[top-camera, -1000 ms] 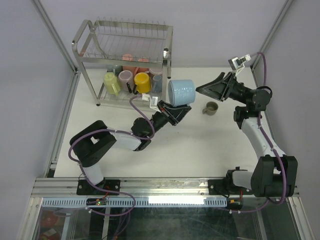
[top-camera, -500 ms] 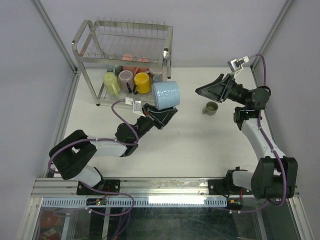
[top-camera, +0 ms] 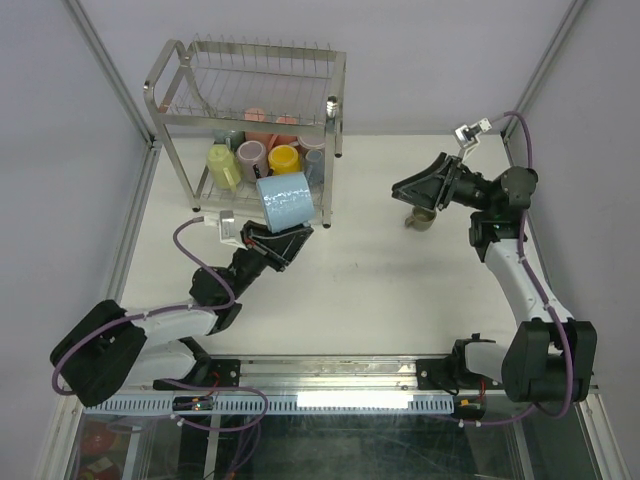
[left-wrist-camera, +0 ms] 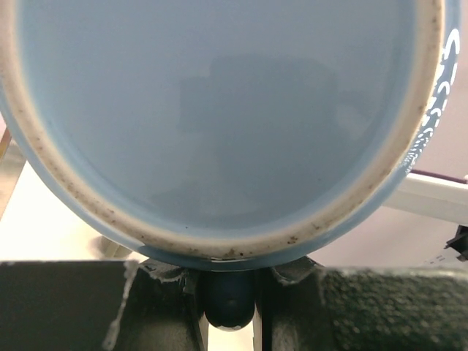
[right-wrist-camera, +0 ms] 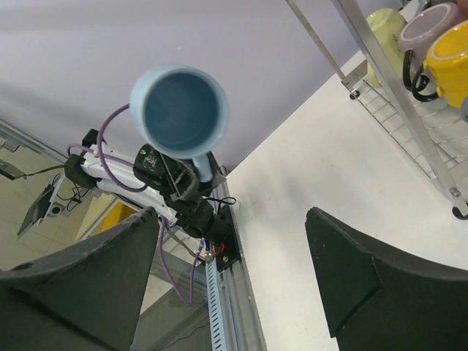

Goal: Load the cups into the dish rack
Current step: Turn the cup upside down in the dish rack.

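Observation:
My left gripper (top-camera: 283, 237) is shut on the handle of a light blue cup (top-camera: 283, 200), held in the air just in front of the dish rack (top-camera: 170, 75). In the left wrist view the cup's underside (left-wrist-camera: 219, 110) fills the frame, and its dark handle (left-wrist-camera: 229, 296) sits between the fingers. The rack's lower shelf holds several cups, among them a pale green cup (top-camera: 221, 165), a mauve cup (top-camera: 250, 157) and a yellow cup (top-camera: 284, 158). My right gripper (top-camera: 402, 190) stands open above an olive cup (top-camera: 421, 219) on the table. The right wrist view shows the blue cup (right-wrist-camera: 179, 110) across the table.
The rack's upper shelf (top-camera: 255, 85) is bare wire. Metal frame posts (top-camera: 110, 70) and grey walls close in the white table (top-camera: 400, 290) on both sides. The rack's foot and lower corner (right-wrist-camera: 457, 208) show at the right wrist view's right edge.
My left arm has swung the blue cup leftwards, from mid-table to the rack's front right corner. The right gripper has opened wider and shifted slightly over the olive cup.

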`<action>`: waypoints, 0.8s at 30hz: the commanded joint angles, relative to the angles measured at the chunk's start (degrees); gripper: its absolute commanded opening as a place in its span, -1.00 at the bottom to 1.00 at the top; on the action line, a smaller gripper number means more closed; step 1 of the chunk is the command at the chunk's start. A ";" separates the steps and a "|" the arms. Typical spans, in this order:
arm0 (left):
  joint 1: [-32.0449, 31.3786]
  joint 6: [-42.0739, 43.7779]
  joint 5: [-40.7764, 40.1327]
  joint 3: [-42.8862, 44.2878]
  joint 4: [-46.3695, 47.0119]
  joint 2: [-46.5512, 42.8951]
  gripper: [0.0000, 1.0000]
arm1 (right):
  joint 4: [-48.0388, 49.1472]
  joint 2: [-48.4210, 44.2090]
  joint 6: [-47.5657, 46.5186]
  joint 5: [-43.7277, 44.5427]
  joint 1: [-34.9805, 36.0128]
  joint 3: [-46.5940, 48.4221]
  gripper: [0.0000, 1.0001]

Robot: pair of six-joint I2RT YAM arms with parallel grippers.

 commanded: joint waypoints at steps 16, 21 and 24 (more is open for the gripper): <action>13.74 6.50 10.84 3.30 -43.43 -23.08 -1.00 | -31.29 -6.60 -47.64 -2.70 -6.49 0.47 0.68; 14.35 9.38 9.09 6.87 -48.06 -19.55 -1.00 | -32.89 -7.15 -52.04 -3.54 -8.30 -1.30 0.68; 14.44 11.52 7.30 9.12 -48.73 -16.87 -1.00 | -33.25 -7.60 -53.08 -3.92 -8.85 -2.02 0.68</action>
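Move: The left hand holds the big blue cup by its handle; the lower tray of the dish rack, at its front, is some 25 cm ahead, 10 cm to the left and 22 cm below. On that tray the yellow cup stands about 27 cm ahead and 5 cm left of this hand, the purple cup 28 cm ahead and 13 cm left, the small blue cup 27 cm ahead and 2 cm right, all some 18 cm lower. From the right hand the tray front is roughly 21 cm ahead, 25 cm left and 30 cm below. The left hand keeps its pinch on the blue cup's handle and, after a slight rise while drifting left, sinks about 11 cm in front of the rack, ending some 6 cm farther left and nearer the lower tray, while the wrist tips the fingers down by about 30 degrees from pointing upward to nearly level, so that the cup's mouth tips down with them. The open, empty right hand meanwhile draws off down and to the right, its left-pointing fingers tilting down towards the table. ##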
